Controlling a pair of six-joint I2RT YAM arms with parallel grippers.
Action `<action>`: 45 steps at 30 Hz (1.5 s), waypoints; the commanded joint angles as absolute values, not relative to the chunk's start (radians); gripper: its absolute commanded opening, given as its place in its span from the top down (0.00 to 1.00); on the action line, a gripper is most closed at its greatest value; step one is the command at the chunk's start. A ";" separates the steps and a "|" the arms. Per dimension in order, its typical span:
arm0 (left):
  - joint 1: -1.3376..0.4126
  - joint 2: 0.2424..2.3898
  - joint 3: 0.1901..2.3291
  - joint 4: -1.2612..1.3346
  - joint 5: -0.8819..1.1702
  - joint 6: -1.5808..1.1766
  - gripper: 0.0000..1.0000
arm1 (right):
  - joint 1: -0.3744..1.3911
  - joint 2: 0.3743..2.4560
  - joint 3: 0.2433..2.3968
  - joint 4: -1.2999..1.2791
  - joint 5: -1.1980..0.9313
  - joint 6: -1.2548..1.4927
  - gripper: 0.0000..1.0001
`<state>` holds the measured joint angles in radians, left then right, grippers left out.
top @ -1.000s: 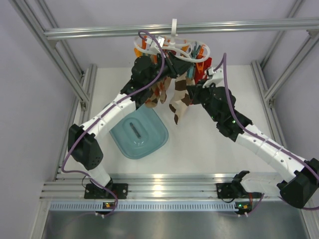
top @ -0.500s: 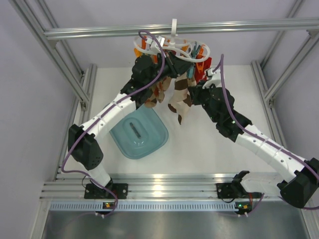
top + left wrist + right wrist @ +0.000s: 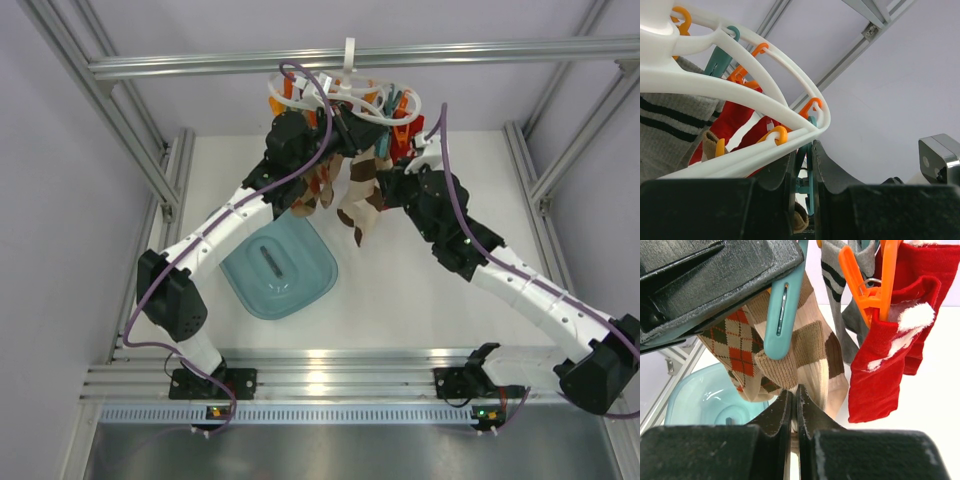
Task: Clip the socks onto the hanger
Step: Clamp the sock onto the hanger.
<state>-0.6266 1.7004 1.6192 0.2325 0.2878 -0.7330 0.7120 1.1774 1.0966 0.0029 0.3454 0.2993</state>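
The white hanger (image 3: 345,100) hangs from the frame bar, with orange and teal pegs. In the left wrist view my left gripper (image 3: 802,150) is shut on a teal peg (image 3: 809,165) just under the hanger's ring (image 3: 740,95). In the right wrist view my right gripper (image 3: 795,390) is shut on the edge of a cream-and-tan sock (image 3: 815,350), whose tan cuff sits at the tip of that teal peg (image 3: 780,315). The peg is squeezed by the left gripper's black fingers (image 3: 715,275). From above, the sock (image 3: 358,205) hangs between both grippers.
An argyle sock (image 3: 730,335), a grey striped sock (image 3: 840,270) and red socks (image 3: 890,345) hang from neighbouring pegs, one of them orange (image 3: 865,285). A teal plastic tub (image 3: 278,265) stands upright on the table under the left arm.
My right gripper has barely moved, still holding the cream-and-tan sock. The left gripper has stayed on the peg.
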 commanded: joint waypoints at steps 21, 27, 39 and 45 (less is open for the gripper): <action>-0.612 1.713 1.577 0.124 0.216 -0.707 1.00 | 0.727 1.192 1.213 0.037 0.391 0.298 1.00; -0.611 1.710 1.583 0.129 0.235 -0.744 0.75 | 0.727 1.201 1.209 0.049 0.399 0.291 1.00; -0.598 1.674 1.572 0.166 0.255 -0.775 0.42 | 0.719 1.204 1.213 0.064 0.396 0.284 1.00; -0.595 1.611 1.519 0.175 0.290 -0.732 0.24 | 0.707 1.200 1.204 0.064 0.391 0.275 1.00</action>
<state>-0.6098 1.6665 1.5574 0.1909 0.2825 -0.7586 0.7116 1.2072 1.1488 0.0067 0.3843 0.2886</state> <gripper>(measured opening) 0.746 0.015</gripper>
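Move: Just above the right fingertips, which already pinch the beige-and-brown sock's cuff, the open teal clip has its jaw part about 3 cm up, 1 cm ahead and 1 cm left. The orange clip with the red sock stands roughly 4 cm ahead, 4 cm right and 3 cm up. From the left fingers, already squeezing the teal clip's handles, the sock cuff is some 6 cm below and 2 cm back; the white hanger rim is about 3 cm above and 1 cm ahead. Raising the pinched cuff about 1.5 cm into the teal clip's jaws, the right hand then holds it there, easing slightly forward, grip kept. The left hand first keeps squeezing the clip open, then spreads its fingers to about three-quarters open, letting go of the handles and sinking some 2 cm and 1 cm left, tipping slightly down. ##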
